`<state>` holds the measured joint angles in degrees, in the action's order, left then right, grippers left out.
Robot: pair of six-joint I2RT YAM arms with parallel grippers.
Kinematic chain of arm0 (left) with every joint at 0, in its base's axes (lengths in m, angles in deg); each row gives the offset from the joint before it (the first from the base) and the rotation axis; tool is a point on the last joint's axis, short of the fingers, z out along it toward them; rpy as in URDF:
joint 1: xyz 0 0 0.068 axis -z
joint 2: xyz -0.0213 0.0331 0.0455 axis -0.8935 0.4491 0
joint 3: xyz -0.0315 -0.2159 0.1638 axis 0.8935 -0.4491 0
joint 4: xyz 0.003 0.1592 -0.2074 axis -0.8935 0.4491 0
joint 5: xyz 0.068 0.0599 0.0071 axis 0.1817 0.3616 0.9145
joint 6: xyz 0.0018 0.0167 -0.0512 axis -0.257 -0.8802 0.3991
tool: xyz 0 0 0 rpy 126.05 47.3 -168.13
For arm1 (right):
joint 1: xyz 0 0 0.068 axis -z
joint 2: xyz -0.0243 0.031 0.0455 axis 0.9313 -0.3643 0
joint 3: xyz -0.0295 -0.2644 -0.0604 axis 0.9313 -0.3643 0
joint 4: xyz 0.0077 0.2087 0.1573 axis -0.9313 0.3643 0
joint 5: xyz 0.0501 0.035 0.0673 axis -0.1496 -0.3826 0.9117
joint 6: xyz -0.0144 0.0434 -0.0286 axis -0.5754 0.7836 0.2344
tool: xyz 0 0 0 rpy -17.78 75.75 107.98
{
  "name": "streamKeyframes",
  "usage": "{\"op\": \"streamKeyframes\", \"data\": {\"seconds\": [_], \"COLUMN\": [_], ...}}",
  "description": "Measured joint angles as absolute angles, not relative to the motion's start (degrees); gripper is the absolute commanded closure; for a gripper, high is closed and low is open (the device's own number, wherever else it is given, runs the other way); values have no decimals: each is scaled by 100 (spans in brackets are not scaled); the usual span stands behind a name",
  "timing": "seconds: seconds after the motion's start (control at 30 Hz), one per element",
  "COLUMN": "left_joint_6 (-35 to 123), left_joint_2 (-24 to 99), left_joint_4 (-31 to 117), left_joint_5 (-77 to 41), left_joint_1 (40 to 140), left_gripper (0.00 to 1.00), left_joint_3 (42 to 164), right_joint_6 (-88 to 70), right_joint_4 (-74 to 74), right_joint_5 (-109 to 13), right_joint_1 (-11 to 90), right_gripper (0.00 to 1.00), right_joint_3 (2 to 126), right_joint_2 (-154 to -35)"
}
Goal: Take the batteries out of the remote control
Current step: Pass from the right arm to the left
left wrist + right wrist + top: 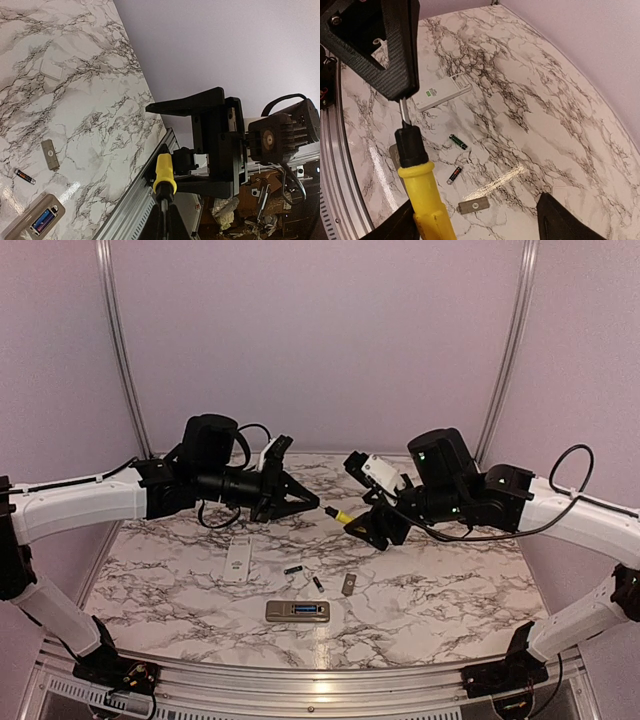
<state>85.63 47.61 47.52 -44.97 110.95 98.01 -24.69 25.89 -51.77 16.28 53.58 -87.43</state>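
The grey remote control [297, 611] lies open near the table's front, with one blue battery [43, 221] still in its bay. Two loose batteries [293, 569] [318, 583] lie behind it; they also show as batteries [458, 142] [454, 175] in the right wrist view. Above the table my left gripper [308, 506] [165, 212] is shut on the shaft of a yellow-handled screwdriver [164, 173] [422, 200]. My right gripper [367, 524] [475, 231] stands open, its fingers [190, 105] wide apart around the yellow handle.
A small grey cover plate [348, 584] [473, 205] lies right of the loose batteries. A white flat device [238, 560] [441, 91] rests to their left. The aluminium rail [131, 207] runs along the table's near edge.
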Motion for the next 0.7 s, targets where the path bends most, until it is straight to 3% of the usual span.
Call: {"op": "streamKeyframes", "data": {"seconds": [0.1,0.27,0.7], "left_joint_6": [8530,8452,8238], "left_joint_2": [4705,4573,4023], "left_joint_4": [4739,4715,4853], "left_joint_5": [-4432,-4290,-3505], "left_joint_1": [11086,11049,10973], "left_gripper": [100,100,100], "left_joint_3": [9799,9716,9534], "right_joint_6": [-2419,-2318,-1938], "right_joint_4": [2576,2558,2510], "right_joint_5": [-5280,-5549,-5828], "right_joint_1": [1619,1613,1687], "right_gripper": [22,2,1], "right_joint_3": [5445,5600,6000], "right_joint_2": [-8787,-8905,-9031]}}
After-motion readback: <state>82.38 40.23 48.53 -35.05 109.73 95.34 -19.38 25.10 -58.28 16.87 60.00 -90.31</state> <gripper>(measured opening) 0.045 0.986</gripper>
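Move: The left gripper already has the screwdriver by its shaft, the yellow handle sticking out some 6 cm to its right and 2 cm below; that handle is about 1 cm back, left and above the right hand point, between its half-spread fingers. Far below, the remote control lies roughly 11 cm back, 3 cm left and 27 cm below the left gripper. The grey battery cover is some 5 cm back, 2 cm left and 24 cm below the right. Keep the left gripper shut on the shaft and draw the screwdriver to the left and up, with some forward, about 4.5 cm in all and quickening, turning the wrist some 10 degrees counter-clockwise so the handle slides back out of the right hand. Meanwhile spread the right fingers fully and lift that hand about 4.5 cm up and forward, turning it slightly clockwise. ##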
